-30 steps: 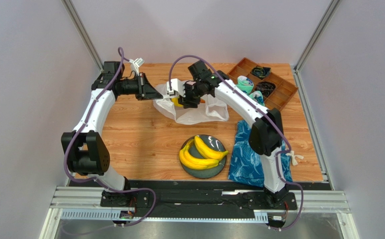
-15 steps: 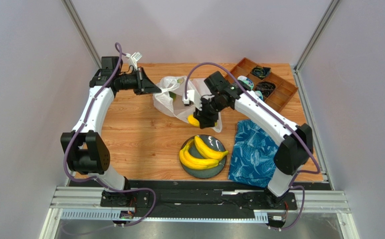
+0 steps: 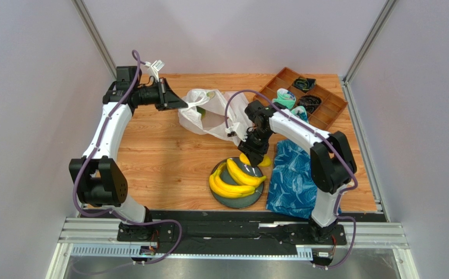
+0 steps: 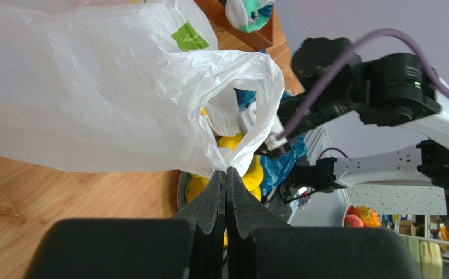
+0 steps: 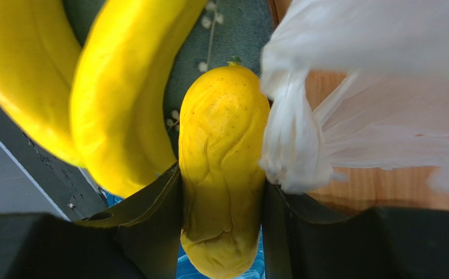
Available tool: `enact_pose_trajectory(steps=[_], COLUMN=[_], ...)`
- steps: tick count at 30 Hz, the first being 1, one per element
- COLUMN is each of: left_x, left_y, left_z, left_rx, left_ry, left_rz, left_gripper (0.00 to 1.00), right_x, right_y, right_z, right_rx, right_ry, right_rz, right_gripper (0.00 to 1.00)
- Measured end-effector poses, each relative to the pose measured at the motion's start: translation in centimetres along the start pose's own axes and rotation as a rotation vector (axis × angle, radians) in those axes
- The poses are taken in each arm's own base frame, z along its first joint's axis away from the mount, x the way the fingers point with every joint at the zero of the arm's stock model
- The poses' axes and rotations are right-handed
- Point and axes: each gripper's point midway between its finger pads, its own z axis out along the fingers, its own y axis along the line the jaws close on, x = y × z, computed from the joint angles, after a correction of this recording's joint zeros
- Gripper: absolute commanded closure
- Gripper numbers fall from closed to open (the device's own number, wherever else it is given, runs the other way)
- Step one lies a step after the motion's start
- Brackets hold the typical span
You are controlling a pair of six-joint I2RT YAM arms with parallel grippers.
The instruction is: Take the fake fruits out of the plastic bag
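Observation:
The white plastic bag [image 3: 209,113] lies crumpled at the back middle of the table. My left gripper [image 3: 177,103] is shut on its handle, and in the left wrist view the film [image 4: 93,87] is pinched between the closed black fingertips [image 4: 226,171]. My right gripper [image 3: 254,156] is shut on a wrinkled yellow fake fruit [image 5: 224,151], held just over the far edge of a dark plate [image 3: 236,204]. A bunch of yellow bananas [image 3: 235,180] lies on that plate. A fold of the bag [image 5: 293,145] hangs beside the right finger.
A blue patterned cloth [image 3: 293,174] lies right of the plate, under my right arm. A wooden compartment tray [image 3: 331,113] at the back right holds teal-and-white socks [image 3: 286,100] and black cables. Metal frame posts and grey walls close in both sides.
My right gripper has pulled the yellow fruit out of the bag and carried it forward to the plate. The bag has slumped open; my left gripper kept its hold on the handle.

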Motion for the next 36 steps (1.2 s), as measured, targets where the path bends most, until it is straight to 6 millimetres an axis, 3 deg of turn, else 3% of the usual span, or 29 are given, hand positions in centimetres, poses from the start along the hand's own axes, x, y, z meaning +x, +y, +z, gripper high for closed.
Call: enact_pose_trajectory(steps=[4, 8, 10, 11, 12, 17, 20, 23, 26, 31, 33, 35, 36], left_x=[0.3, 0.5, 0.5, 0.5, 0.5, 0.5, 0.5, 0.6, 0.6, 0.7, 0.7, 0.8, 0.8], left_y=[-0.5, -0.8, -0.8, -0.8, -0.8, -0.8, -0.9, -0.7, -0.4, -0.1, -0.1, -0.3, -0.4], left_z=[-0.4, -0.6, -0.6, -0.6, -0.6, -0.6, -0.6, -0.5, -0.4, -0.2, -0.1, -0.2, -0.2], left_rx=[0.001, 0.001, 0.0, -0.001, -0.002, -0.001, 0.003, 0.004, 0.004, 0.003, 0.008, 0.017, 0.023], left_ry=[-0.006, -0.008, -0.009, -0.009, -0.009, -0.009, -0.008, -0.005, 0.0, 0.006, 0.008, 0.01, 0.012], left_rz=[0.01, 0.017, 0.019, 0.019, 0.019, 0.019, 0.019, 0.018, 0.015, 0.012, 0.012, 0.013, 0.013], left_gripper=[1.0, 1.0, 1.0, 1.0, 1.0, 1.0, 1.0, 1.0, 1.0, 1.0, 1.0, 1.0, 1.0], right_x=[1.3, 1.2, 0.8, 0.7, 0.7, 0.8, 0.0, -1.8, -4.3, -8.2, -9.3, -10.8, -11.6], right_y=[-0.7, 0.4, 1.3, 1.7, 2.1, 3.0, 2.5, 1.1, -0.2, 0.3, 0.6, 0.5, 0.2], right_z=[2.2, 2.7, 2.6, 2.5, 2.5, 1.6, 0.1, -2.2, -5.9, -12.4, -14.2, -15.1, -15.2], right_rx=[-0.044, -0.113, -0.153, -0.172, -0.191, -0.233, -0.232, -0.184, -0.096, 0.035, 0.067, 0.09, 0.101], right_ry=[0.058, 0.064, 0.049, 0.045, 0.044, 0.054, 0.022, -0.054, -0.167, -0.342, -0.404, -0.466, -0.488], right_rz=[0.092, 0.163, 0.186, 0.195, 0.206, 0.242, 0.246, 0.199, 0.102, -0.022, -0.038, -0.053, -0.06], right_gripper=[0.76, 0.68, 0.44, 0.03, 0.0, 0.0, 0.0, 0.0, 0.0, 0.0, 0.0, 0.05, 0.13])
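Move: The right hand holds the yellow fruit; the plate's middle lies about 7 cm back, 6 cm left and 7 cm below it. The nearest banana is some 5 cm back, 3 cm left and 5 cm below; the bag is about 16 cm ahead and 13 cm left, at hand height. From the left hand, pinching the bag, the plate is about 25 cm back, 15 cm right and 26 cm below. Right hand lowers yellow fruit about 3 cm, back onto the plate, opens, rises some 20 cm towards the bag. ##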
